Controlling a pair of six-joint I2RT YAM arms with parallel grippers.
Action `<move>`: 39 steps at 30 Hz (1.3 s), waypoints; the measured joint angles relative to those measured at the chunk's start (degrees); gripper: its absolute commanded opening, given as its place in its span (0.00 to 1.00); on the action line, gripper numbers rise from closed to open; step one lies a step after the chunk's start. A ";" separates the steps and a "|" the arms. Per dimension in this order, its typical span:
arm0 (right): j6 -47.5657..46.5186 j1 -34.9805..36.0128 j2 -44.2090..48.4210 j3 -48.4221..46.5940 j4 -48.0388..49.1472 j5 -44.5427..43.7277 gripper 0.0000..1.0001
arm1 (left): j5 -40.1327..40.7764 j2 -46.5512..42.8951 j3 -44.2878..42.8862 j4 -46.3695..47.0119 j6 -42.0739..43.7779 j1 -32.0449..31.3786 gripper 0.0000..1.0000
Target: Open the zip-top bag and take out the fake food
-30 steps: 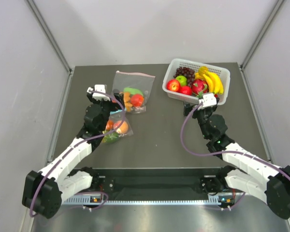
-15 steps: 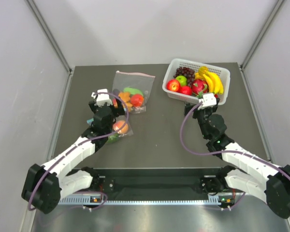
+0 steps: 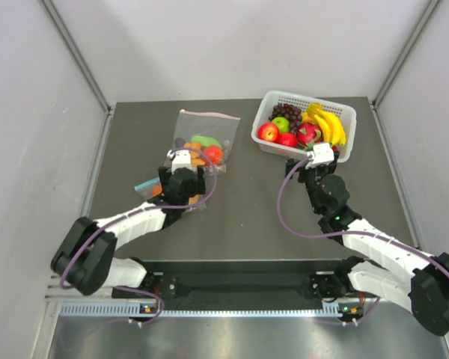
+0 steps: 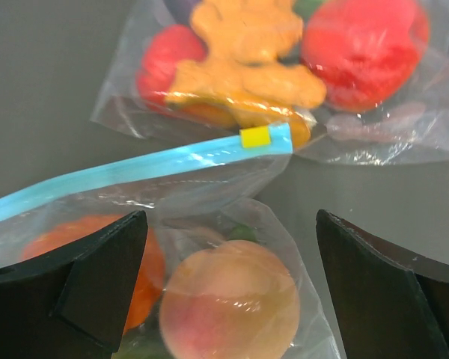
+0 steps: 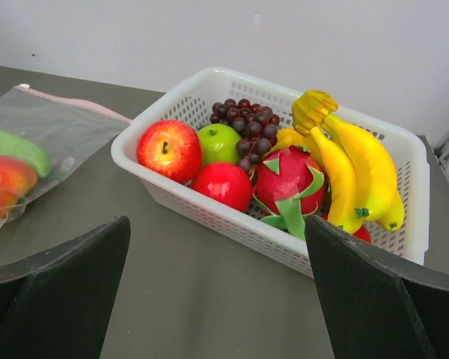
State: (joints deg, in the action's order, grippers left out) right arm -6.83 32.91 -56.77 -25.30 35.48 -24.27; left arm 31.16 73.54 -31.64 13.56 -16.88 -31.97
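Observation:
The zip-top bag (image 4: 209,187) lies flat on the dark table, its teal-blue zip strip (image 4: 127,170) ending in a yellow tab. Inside it is the fake food: a peach-red piece (image 4: 230,299), an orange piece (image 4: 56,232) and a bit of green. My left gripper (image 4: 230,232) hovers open right over the bag, one finger on each side of the peach piece. From above, the left gripper (image 3: 183,170) covers most of the bag (image 3: 200,199). My right gripper (image 5: 217,254) stands open over bare table in front of the basket, shown in the top view as the right gripper (image 3: 318,158).
A larger clear bag (image 3: 206,138) with a pink-red zip strip lies just beyond the small one, holding a gingerbread-shaped piece (image 4: 247,52) and red pieces. A white basket (image 3: 263,140) of apples, grapes and bananas stands at the back right; in the right wrist view the basket (image 5: 232,224) is close ahead.
My left arm has swung to the right and now hangs over the small bag, hiding most of it from above. The right arm has stayed still.

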 measured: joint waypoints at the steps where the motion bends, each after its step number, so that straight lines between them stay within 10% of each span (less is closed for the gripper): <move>1: 0.00 0.00 0.00 0.00 0.00 -0.02 1.00 | -0.52 2.05 -0.72 -0.26 -0.02 -0.02 0.99; 17: -0.02 0.00 -0.13 0.00 -0.02 -0.11 1.00 | -2.16 7.74 -3.87 0.98 1.73 -0.07 0.35; 20: -0.02 0.00 -0.13 0.00 -0.02 -0.09 1.00 | -3.13 7.74 -3.87 1.07 2.08 -0.04 0.00; 39: 0.07 0.00 -0.13 0.00 -1.95 1.53 1.00 | -37.92 1.75 0.20 4.02 16.57 -8.63 0.00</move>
State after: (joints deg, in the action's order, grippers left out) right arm -6.76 32.91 -56.90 -25.30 33.54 -22.74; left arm -6.76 75.29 -31.44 17.58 -0.32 -40.60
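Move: The near bag's yellow-slider zip corner lies about 3 cm ahead of the left hand, 2 cm to its right and 3 cm below. Inside that bag, the peach is some 5 cm back and 1 cm right of the hand, the orange about 4 cm back and 6 cm left. The far bag's food starts beyond, its middle about 10 cm ahead and 5 cm right. From the right hand, the slider corner is roughly 37 cm left, 3 cm back and 15 cm below. The clear film just below the slider corner gets pinched as the left hand eases about 2 cm down, a little forward and right, and shuts its wide-open fingers. Keeping that pinch, the hand then drags the corner some 12 cm right and 8 cm back, nearly level, away from the far bag, while the wrist swings about 50 degrees clockwise. ##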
